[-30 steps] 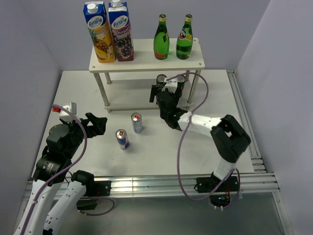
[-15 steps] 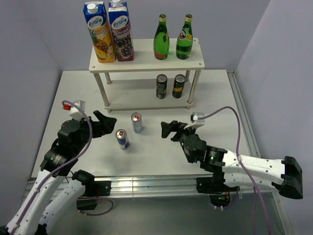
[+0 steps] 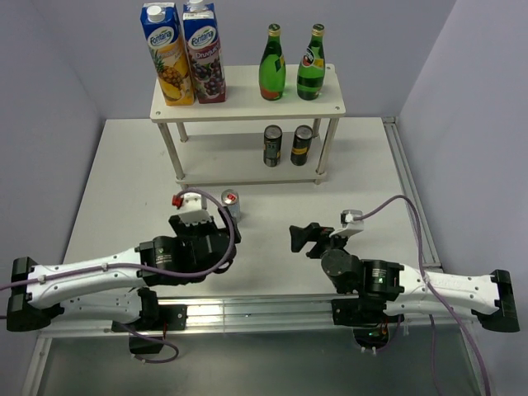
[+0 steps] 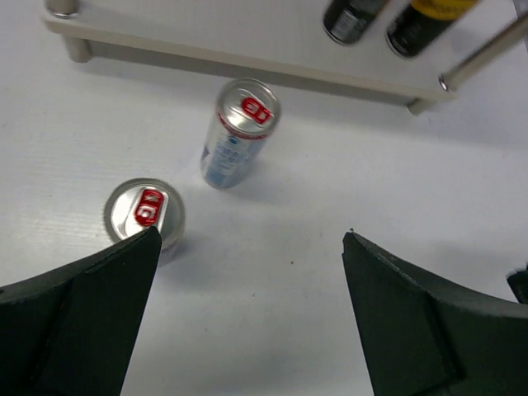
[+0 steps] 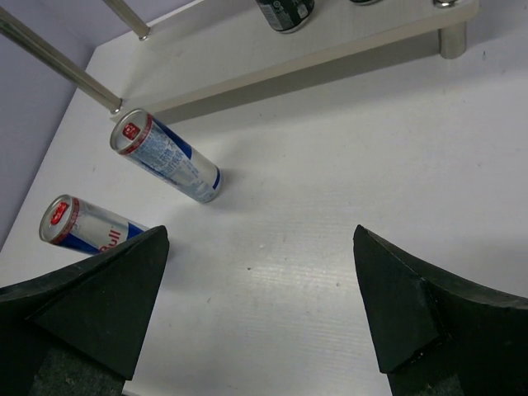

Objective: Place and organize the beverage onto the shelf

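The white two-tier shelf [image 3: 239, 97] holds two juice cartons [image 3: 169, 58] and two green bottles [image 3: 273, 70] on top, and two dark cans [image 3: 272, 146] on its lower board [image 4: 206, 33]. Two silver-blue cans stand on the table in front. The far can [image 3: 231, 203] [image 4: 238, 139] [image 5: 167, 159] is free. The near can [image 4: 145, 211] [image 5: 87, 228] sits by my left gripper's left fingertip and is hidden under that arm in the top view. My left gripper [image 4: 252, 234] [image 3: 224, 233] is open and empty. My right gripper [image 5: 260, 232] [image 3: 304, 239] is open and empty, right of the cans.
Thin shelf legs [image 5: 58, 62] stand just behind the cans. Purple walls close in the table on three sides. A metal rail [image 3: 272, 309] runs along the near edge.
My right arm has drawn back from the shelf's lower board to the table front. My left arm has swung in over the near can. Both grippers stayed open.
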Controlling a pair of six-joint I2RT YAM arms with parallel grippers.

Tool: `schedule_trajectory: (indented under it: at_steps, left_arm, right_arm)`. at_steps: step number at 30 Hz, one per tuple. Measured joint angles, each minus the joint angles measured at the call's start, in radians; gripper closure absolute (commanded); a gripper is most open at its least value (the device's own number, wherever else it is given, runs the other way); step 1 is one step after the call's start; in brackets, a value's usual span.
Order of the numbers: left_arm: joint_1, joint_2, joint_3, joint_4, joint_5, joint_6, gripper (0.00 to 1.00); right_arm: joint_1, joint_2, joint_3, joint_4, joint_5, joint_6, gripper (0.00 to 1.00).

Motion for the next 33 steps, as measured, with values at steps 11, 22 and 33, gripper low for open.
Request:
schedule_trajectory:
  at_steps: [11, 22, 33]
  left_arm:
    - [-0.275, 0.274, -0.016, -0.478, -0.216, -0.698, 0.01]
    - [-0.256, 0.332, -0.266, -0.341, -0.250, -0.784, 0.01]
    - [0.070, 0.087, -0.568, 0.535, -0.138, -0.092, 0.01]
  right_arm:
    - [0.023, -0.107, -0.044, -0.113, 0.008, 0.059, 0.00]
    - [0.023, -0.063, -0.045, -0.101, 0.007, 0.056, 0.00]
    - [0.024, -0.011, -0.060, -0.077, 0.002, 0.060, 0.00]
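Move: The Red Bull can the left hand is after stands about 7 cm ahead of it, 6 cm to its left and some 15 cm below. The second Red Bull can is roughly 8 cm farther out than that one and 7 cm to its right. The left dark can, on the lower shelf, is about 35 cm ahead of the left hand and 14 cm to its right. From the right hand, the nearer Red Bull can lies around 27 cm left, 8 cm ahead, 11 cm lower. Fingers wide open and empty, the left hand drops about 15 cm to can height in a scoop, first drawing back some 5 cm as it sinks, then swinging 5 cm left and coming forward again towards the nearer Red Bull can, ending just short of it. Its wrist rolls left side up and mostly back again while turning about 10 degrees counter-clockwise to face the can, and the empty right hand, also open, settles some 3 cm lower off to the side. ##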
